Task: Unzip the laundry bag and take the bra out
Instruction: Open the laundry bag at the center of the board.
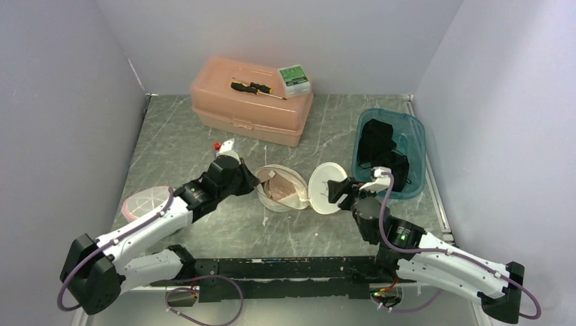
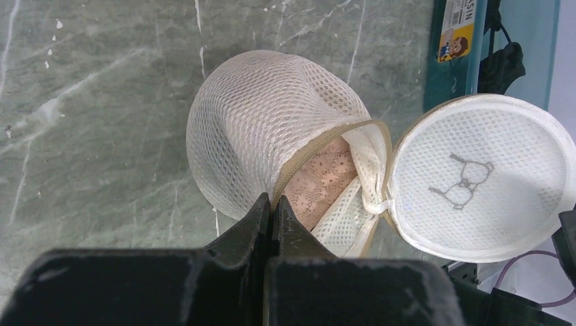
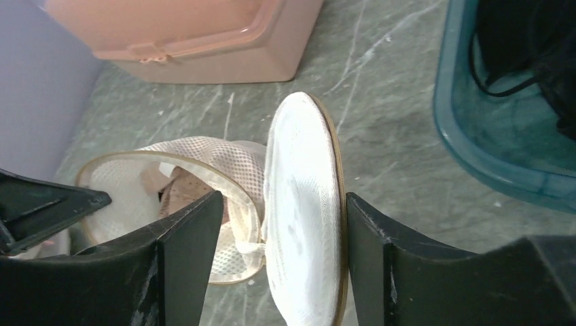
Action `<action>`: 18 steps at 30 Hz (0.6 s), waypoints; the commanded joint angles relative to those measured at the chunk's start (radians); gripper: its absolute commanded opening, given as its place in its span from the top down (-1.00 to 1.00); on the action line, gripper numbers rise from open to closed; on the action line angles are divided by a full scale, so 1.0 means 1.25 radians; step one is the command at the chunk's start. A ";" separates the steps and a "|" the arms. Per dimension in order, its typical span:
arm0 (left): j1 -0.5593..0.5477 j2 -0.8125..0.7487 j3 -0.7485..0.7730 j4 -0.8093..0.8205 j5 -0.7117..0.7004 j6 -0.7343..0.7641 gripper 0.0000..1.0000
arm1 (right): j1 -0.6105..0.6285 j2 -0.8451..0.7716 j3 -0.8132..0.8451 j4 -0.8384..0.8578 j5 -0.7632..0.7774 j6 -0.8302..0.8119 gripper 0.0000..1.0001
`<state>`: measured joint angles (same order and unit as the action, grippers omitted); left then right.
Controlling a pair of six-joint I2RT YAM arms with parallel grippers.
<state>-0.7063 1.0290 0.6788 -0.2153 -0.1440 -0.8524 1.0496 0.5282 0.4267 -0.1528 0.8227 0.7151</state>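
Note:
The white mesh laundry bag (image 1: pixel 293 197) lies on its side mid-table, unzipped, and its round lid (image 1: pixel 328 187) has flopped out to the right. Inside it shows the tan lace bra (image 2: pixel 319 183), also seen in the right wrist view (image 3: pixel 183 193). My left gripper (image 2: pixel 273 204) is shut on the bag's tan zipper rim at its left edge. My right gripper (image 3: pixel 284 210) stands open. The lid (image 3: pixel 302 224) stands on edge between its fingers, close to the right finger (image 3: pixel 370 238).
A pink toolbox (image 1: pixel 251 102) carrying a screwdriver (image 1: pixel 255 87) and a small green box (image 1: pixel 294 78) stands at the back. A teal bin (image 1: pixel 414 146) holding black cloth stands right of the lid. A pink round disc (image 1: pixel 144 202) lies at the left.

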 commanded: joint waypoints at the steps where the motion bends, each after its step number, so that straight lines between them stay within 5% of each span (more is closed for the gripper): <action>1: -0.003 0.043 0.045 -0.049 0.023 -0.012 0.95 | 0.001 -0.043 0.073 -0.128 0.065 -0.005 -0.40; 5: -0.003 0.057 0.046 -0.053 0.022 -0.009 0.95 | 0.002 -0.050 0.145 -0.103 -0.051 -0.141 -0.43; 10: -0.003 0.081 0.060 -0.079 0.018 -0.003 0.95 | 0.005 0.105 0.277 -0.144 -0.170 -0.175 -0.41; 18: -0.003 0.111 0.078 -0.124 0.005 -0.006 0.95 | 0.004 0.262 0.218 0.029 -0.331 -0.165 -0.38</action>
<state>-0.7063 1.1610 0.7311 -0.3336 -0.1280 -0.8555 1.0508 0.7681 0.7273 -0.2253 0.5312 0.5232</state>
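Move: The opened right fingers still straddle the edge of the laundry bag's raised lid, whose middle is about 2 cm ahead and 6 below. The bag's open mouth, with the bra in it, lies roughly 13 cm to this hand's left, 6 ahead and 13 below; the teal tray is some 17 ahead, 21 to the right and 17 below. For the left hand, shut on the zip rim, the mouth is about 8 cm right, 3 ahead and 9 below. Up and clear of the lid, then leftward: the right hand edges slightly right, rises some 8 cm with fingers staying wide open, then swings left towards the bag's mouth, turning nearly 20 degrees counter-clockwise and dipping again towards the end. Meanwhile the left hand keeps its pinch on the zip rim and sinks about 4 cm, tipping down a little. ##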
